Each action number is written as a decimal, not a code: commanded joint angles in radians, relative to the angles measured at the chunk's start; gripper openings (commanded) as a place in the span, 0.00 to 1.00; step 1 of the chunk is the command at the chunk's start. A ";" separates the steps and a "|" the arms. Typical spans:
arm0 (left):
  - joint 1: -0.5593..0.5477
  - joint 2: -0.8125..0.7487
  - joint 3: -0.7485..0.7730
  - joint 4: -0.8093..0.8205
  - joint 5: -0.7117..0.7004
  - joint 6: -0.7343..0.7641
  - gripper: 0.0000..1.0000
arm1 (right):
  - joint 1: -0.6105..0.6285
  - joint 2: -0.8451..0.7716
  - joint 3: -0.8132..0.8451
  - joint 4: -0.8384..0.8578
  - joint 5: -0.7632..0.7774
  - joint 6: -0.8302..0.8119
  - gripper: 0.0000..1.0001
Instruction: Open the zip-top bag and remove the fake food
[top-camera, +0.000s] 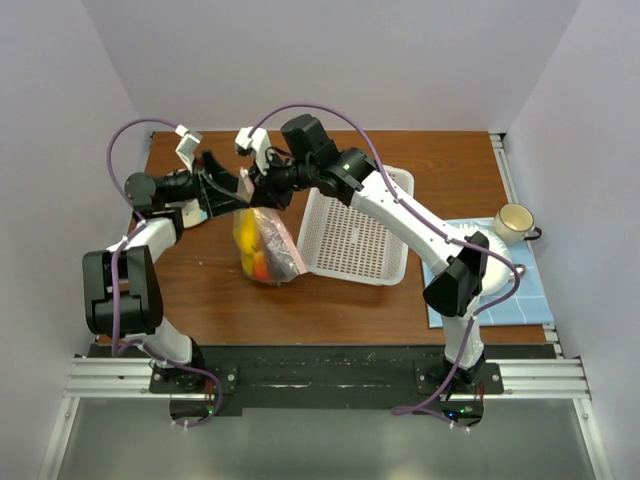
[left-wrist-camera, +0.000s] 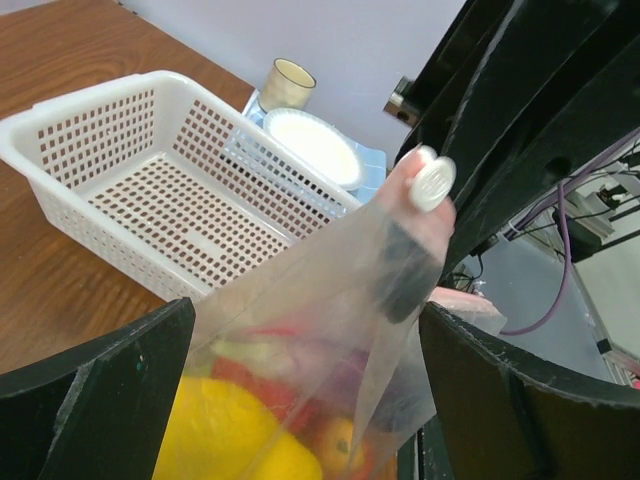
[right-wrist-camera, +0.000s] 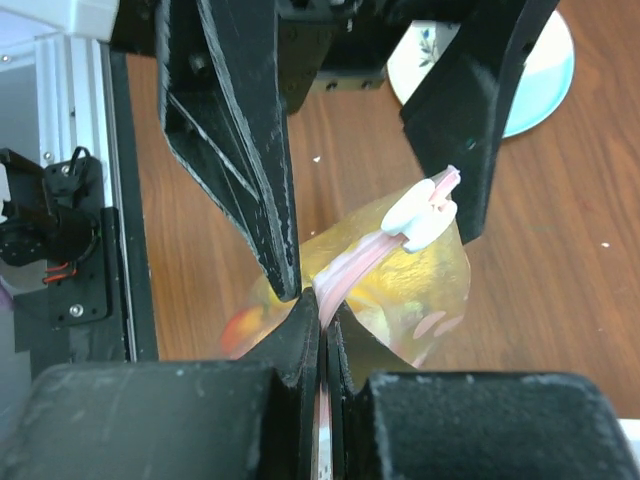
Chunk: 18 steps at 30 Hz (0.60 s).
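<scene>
The clear zip-top bag (top-camera: 268, 240) hangs above the table, lifted by its pink zipper strip (right-wrist-camera: 372, 255). My right gripper (right-wrist-camera: 323, 312) is shut on that strip, a little way from the white slider (right-wrist-camera: 421, 215). My left gripper (left-wrist-camera: 305, 318) is open, one finger on each side of the bag's upper part, and I cannot tell whether they touch it. The slider (left-wrist-camera: 433, 183) sits just above those fingers. The fake food (left-wrist-camera: 235, 430) lies inside the bag's bottom: yellow, red and orange pieces. In the top view both grippers (top-camera: 228, 190) (top-camera: 262, 188) meet over the bag.
A white perforated basket (top-camera: 350, 272) stands right of the bag, its wall (left-wrist-camera: 90, 140) close behind it in the left wrist view. A cup (top-camera: 513, 222) and a plate (left-wrist-camera: 312, 145) sit on a blue cloth (top-camera: 500, 295) at the far right.
</scene>
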 joint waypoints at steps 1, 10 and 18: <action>-0.008 0.007 0.072 0.597 0.061 -0.016 0.97 | -0.003 -0.008 0.038 -0.001 -0.080 0.003 0.00; -0.093 0.040 0.105 0.596 0.196 -0.100 0.03 | -0.024 -0.043 -0.014 0.044 -0.039 0.027 0.00; -0.065 0.035 0.116 0.594 0.198 -0.140 0.00 | -0.096 -0.144 -0.167 0.166 0.012 0.076 0.00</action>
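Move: Just above and beside the left fingers, the bag's zip edge, which the right fingers still hold, lies about 3 cm up, 2 cm back and 2 cm to the right of the left hand. The fake food hangs in the bag some 14 cm below the left hand, 5 cm back and 3 cm right; the white basket's middle is about 23 cm right, level with it and 24 cm down. From the right hand, the zip edge to be taken is 1 cm forward and 2 cm left. Bringing the zip edge to the left hand, the right hand keeps its pinch and goes down about 3 cm, then forward and to the right by some 2 cm each. The left hand moves about 2.5 cm right and a little up, towards the right fingertips, and shuts its wide-open fingers, pinching the zip edge right beside the right grip. ##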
